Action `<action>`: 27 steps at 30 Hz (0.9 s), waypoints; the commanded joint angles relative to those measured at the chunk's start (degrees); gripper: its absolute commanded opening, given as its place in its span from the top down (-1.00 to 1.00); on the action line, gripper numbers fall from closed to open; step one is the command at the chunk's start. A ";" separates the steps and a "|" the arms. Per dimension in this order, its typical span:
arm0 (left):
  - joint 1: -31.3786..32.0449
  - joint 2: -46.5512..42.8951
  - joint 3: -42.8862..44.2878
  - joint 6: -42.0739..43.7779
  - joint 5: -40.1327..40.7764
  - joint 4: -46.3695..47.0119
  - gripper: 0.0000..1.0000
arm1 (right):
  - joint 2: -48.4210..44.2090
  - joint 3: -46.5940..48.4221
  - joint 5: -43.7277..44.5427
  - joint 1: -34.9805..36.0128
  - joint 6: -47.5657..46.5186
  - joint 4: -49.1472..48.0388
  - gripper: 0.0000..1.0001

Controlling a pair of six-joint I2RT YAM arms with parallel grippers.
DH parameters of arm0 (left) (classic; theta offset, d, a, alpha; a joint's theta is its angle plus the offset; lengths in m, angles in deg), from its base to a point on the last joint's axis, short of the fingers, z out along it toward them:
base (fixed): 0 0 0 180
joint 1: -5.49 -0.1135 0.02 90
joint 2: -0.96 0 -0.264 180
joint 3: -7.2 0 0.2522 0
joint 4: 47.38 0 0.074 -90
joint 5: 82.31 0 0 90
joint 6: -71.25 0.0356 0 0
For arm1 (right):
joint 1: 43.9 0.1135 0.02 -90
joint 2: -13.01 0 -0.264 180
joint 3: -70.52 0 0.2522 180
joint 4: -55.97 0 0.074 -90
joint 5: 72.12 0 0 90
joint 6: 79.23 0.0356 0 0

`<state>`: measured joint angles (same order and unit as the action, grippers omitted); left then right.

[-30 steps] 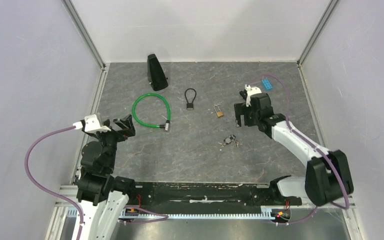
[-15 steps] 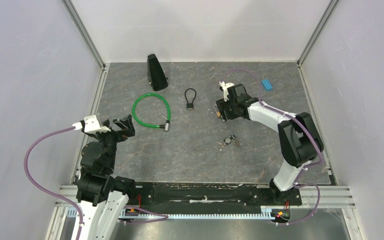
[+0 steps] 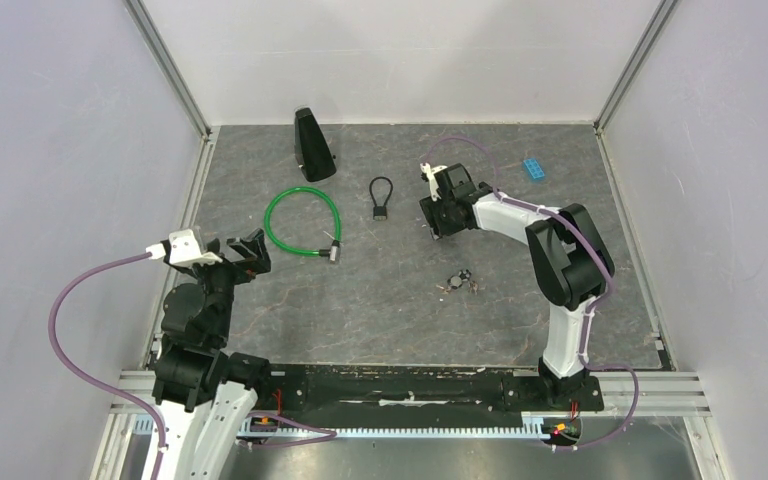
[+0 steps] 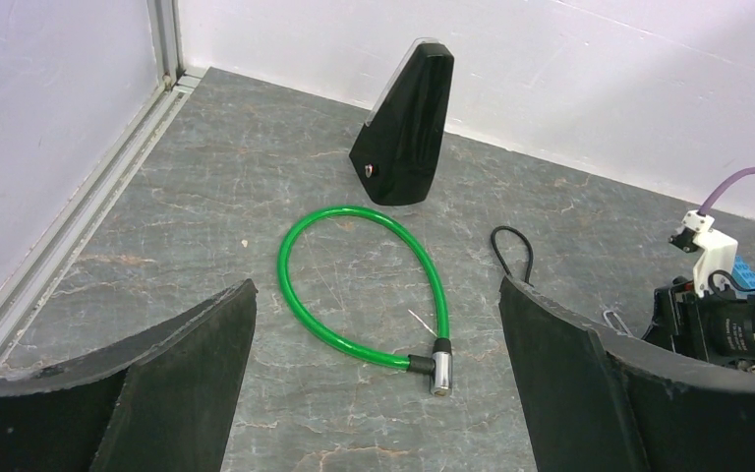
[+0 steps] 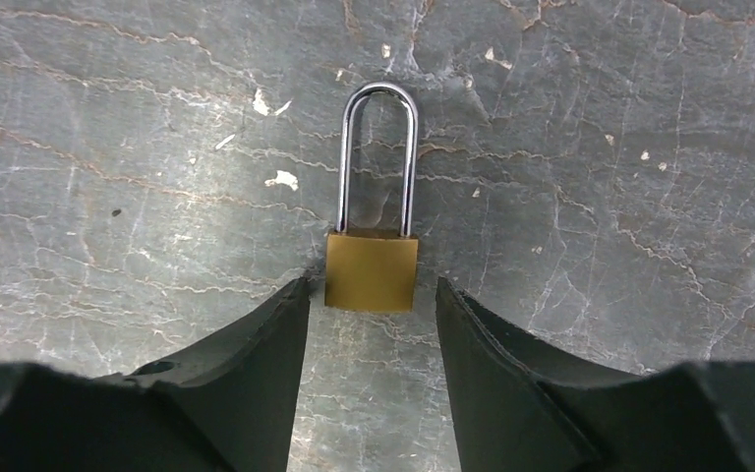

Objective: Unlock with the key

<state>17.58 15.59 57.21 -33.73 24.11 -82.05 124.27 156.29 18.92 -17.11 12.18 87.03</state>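
Observation:
A brass padlock point(image 5: 372, 270) with a long silver shackle lies flat on the grey mat. My right gripper point(image 5: 371, 288) is low over it, one fingertip on each side of the body's lower edge, with a small gap on both sides, so it is open and holds nothing. In the top view my right gripper point(image 3: 440, 218) covers the padlock. The key bunch point(image 3: 460, 282) lies on the mat just in front of it, untouched. My left gripper point(image 3: 245, 252) hovers wide open at the left, empty.
A green cable lock point(image 3: 303, 222) point(image 4: 354, 209) lies left of centre, ahead of the left gripper. A small black loop lock point(image 3: 381, 197), a black wedge-shaped object point(image 3: 312, 145) and a blue piece point(image 3: 533, 168) sit toward the back. Walls enclose the mat.
The right arm swung left from the right side to over the padlock, and its jaws narrowed around the padlock's body. The left arm has not moved.

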 commanded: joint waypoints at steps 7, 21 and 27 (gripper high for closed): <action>0.38 0.98 0.02 -0.27 0.28 1.40 -0.96 | 1.85 2.45 1.60 0.87 -0.93 0.64 0.28; 0.47 1.72 -0.11 -0.40 0.18 1.40 -0.96 | -14.13 -10.99 4.40 11.29 1.68 4.59 0.79; 0.47 1.46 0.00 -0.48 0.23 1.13 -0.96 | -20.08 -16.31 5.98 20.38 9.09 6.64 0.86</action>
<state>17.89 16.84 57.14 -33.73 24.11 -82.05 108.44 142.30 23.20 -1.16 15.13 92.69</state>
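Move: The padlock lies almost between my right fingertips, its middle some 2 cm ahead, straight in line and 1 cm below. From my right hand the key bunch is about 12 cm back and 3 cm right, the small black cable lock some 8 cm ahead and 12 cm left, and the black rod about 5 cm ahead and 16 cm right. From my left hand the padlock is roughly 19 cm ahead, 39 cm right and 28 cm below. I settle my right hand the last few millimetres and close my fingers from half open, so the tips pinch the padlock's brass body by its two sides. Then I carry it quickly back some 12 cm and about 4 cm left, first nearly level and at last rising about 2 cm, turning around 10 degrees counter-clockwise, to just left of the key bunch. ##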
